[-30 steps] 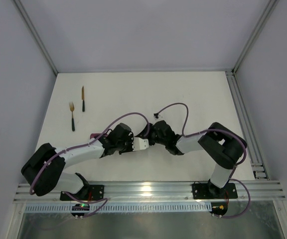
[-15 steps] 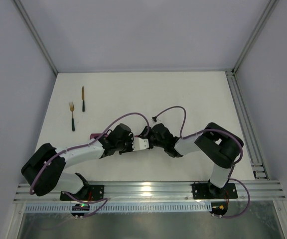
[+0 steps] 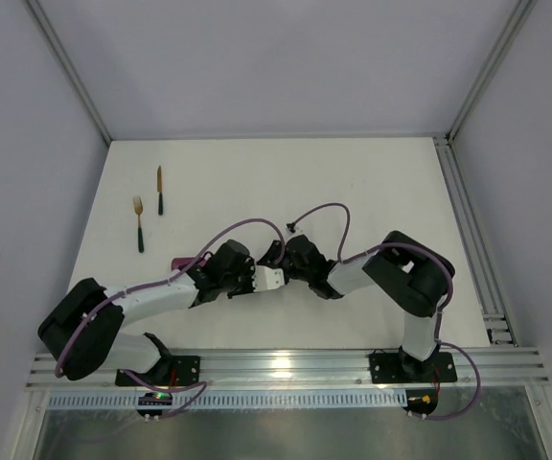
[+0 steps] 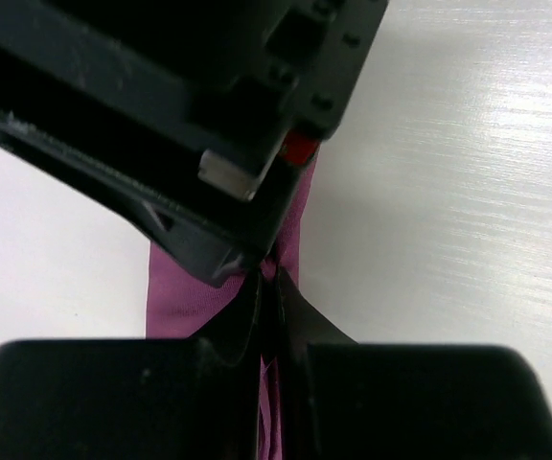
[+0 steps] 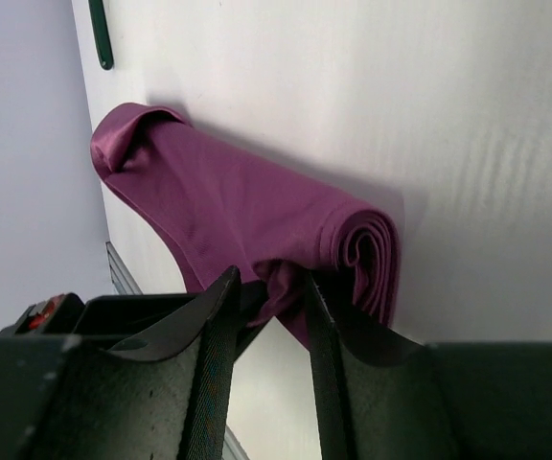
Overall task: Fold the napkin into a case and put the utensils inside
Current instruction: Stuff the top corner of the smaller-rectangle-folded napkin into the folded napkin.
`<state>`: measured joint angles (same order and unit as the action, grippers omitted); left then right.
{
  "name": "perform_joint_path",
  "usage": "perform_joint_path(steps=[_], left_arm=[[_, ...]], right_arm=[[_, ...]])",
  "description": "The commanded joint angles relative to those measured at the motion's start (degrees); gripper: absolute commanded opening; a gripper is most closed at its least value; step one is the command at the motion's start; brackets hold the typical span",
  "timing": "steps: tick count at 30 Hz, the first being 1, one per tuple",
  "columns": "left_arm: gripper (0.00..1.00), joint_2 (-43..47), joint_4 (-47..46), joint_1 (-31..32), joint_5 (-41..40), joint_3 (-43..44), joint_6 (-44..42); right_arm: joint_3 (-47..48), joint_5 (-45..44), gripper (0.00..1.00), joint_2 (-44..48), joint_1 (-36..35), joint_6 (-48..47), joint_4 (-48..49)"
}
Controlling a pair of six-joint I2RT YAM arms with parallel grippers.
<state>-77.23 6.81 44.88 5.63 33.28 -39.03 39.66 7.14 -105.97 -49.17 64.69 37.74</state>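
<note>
The napkin (image 5: 228, 206) lies on the white table folded into a long magenta band of several layers. In the top view only its end (image 3: 177, 261) shows beside the left arm. My left gripper (image 4: 271, 278) is shut on a pinch of the napkin (image 4: 175, 292). My right gripper (image 5: 268, 287) meets it head-on, its jaws apart, with a loose fold of cloth between them near the rolled edge. The two grippers (image 3: 266, 278) (image 3: 278, 257) touch at mid-table. The gold fork (image 3: 139, 222) and knife (image 3: 160, 190) lie apart at the far left, away from both grippers.
A grey wall stands along the table's left side close to the utensils. An aluminium rail (image 3: 468, 230) runs down the right edge. Purple cables (image 3: 324, 206) loop above both wrists. A thin dark handle (image 5: 101, 34) shows past the napkin's far end.
The right arm has drawn left and closer to the left gripper. Its jaws have widened around the cloth. The left gripper keeps its hold and barely moved.
</note>
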Motion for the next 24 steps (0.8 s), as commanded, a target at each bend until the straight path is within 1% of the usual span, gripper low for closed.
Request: perform_joint_path(steps=[1,5,7,12,14,17,19,21,24], left_arm=[[0.02,2.3,-3.2,-0.1,1.1,-0.8,0.0],[0.02,3.3,-4.7,-0.1,1.1,-1.6,-0.1],[0.01,3.2,-5.0,-0.1,1.1,-2.1,-0.1],[0.0,3.7,-5.5,-0.1,0.7,-2.9,-0.4],[0.0,4.1,-5.3,-0.1,0.9,-3.1,-0.5],[0.01,4.2,-3.9,-0.4,1.6,-2.9,-0.4],[0.17,4.2,-0.7,-1.1,3.4,-2.3,0.4],[0.35,4.4,3.0,-1.7,5.0,0.1,1.2],[0.44,4.5,8.1,-3.0,7.5,3.7,4.4]], right_arm=[[3.6,-0.9,0.37,-2.9,-0.2,0.3,0.1],[3.8,-0.9,0.37,-4.7,0.2,1.6,2.7],[4.1,-1.1,0.35,-5.0,0.3,1.8,3.1],[5.0,-0.8,0.27,-6.7,0.8,2.0,3.4],[4.8,-1.1,0.16,-7.5,0.9,2.0,3.6],[3.7,-1.7,0.04,-7.7,1.0,1.8,5.2],[2.3,-2.7,0.04,-7.2,1.2,1.6,6.2],[1.1,-2.7,0.04,-6.9,1.2,1.5,8.1],[1.2,-1.5,0.04,-7.1,1.1,1.1,9.7]])
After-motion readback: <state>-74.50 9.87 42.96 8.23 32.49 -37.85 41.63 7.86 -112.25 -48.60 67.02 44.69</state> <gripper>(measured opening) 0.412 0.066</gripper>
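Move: The left hand has the napkin corner pinched at its fingertips, with the coiled right end of the folded napkin about 3 cm ahead and 2 cm to the right, and the roll's far end some 20 cm to the left and 6 cm ahead. From the right hand the corner lies only about 1 cm ahead, 1 cm left and 1 cm below. The fork is roughly 32 cm left and 17 cm ahead of the right hand. The right hand eases left along the folded napkin by under 2 cm, with about 1 cm forward and 1 cm down, and closes its part-open fingers on the cloth at the corner beside the coiled end, giving back half a centimetre to the right at the finish. The left hand, still pinching the corner, carries it about 1 cm left into the fold, and once the right fingers have shut opens its own to nearly half and starts to draw back about 1 cm. ##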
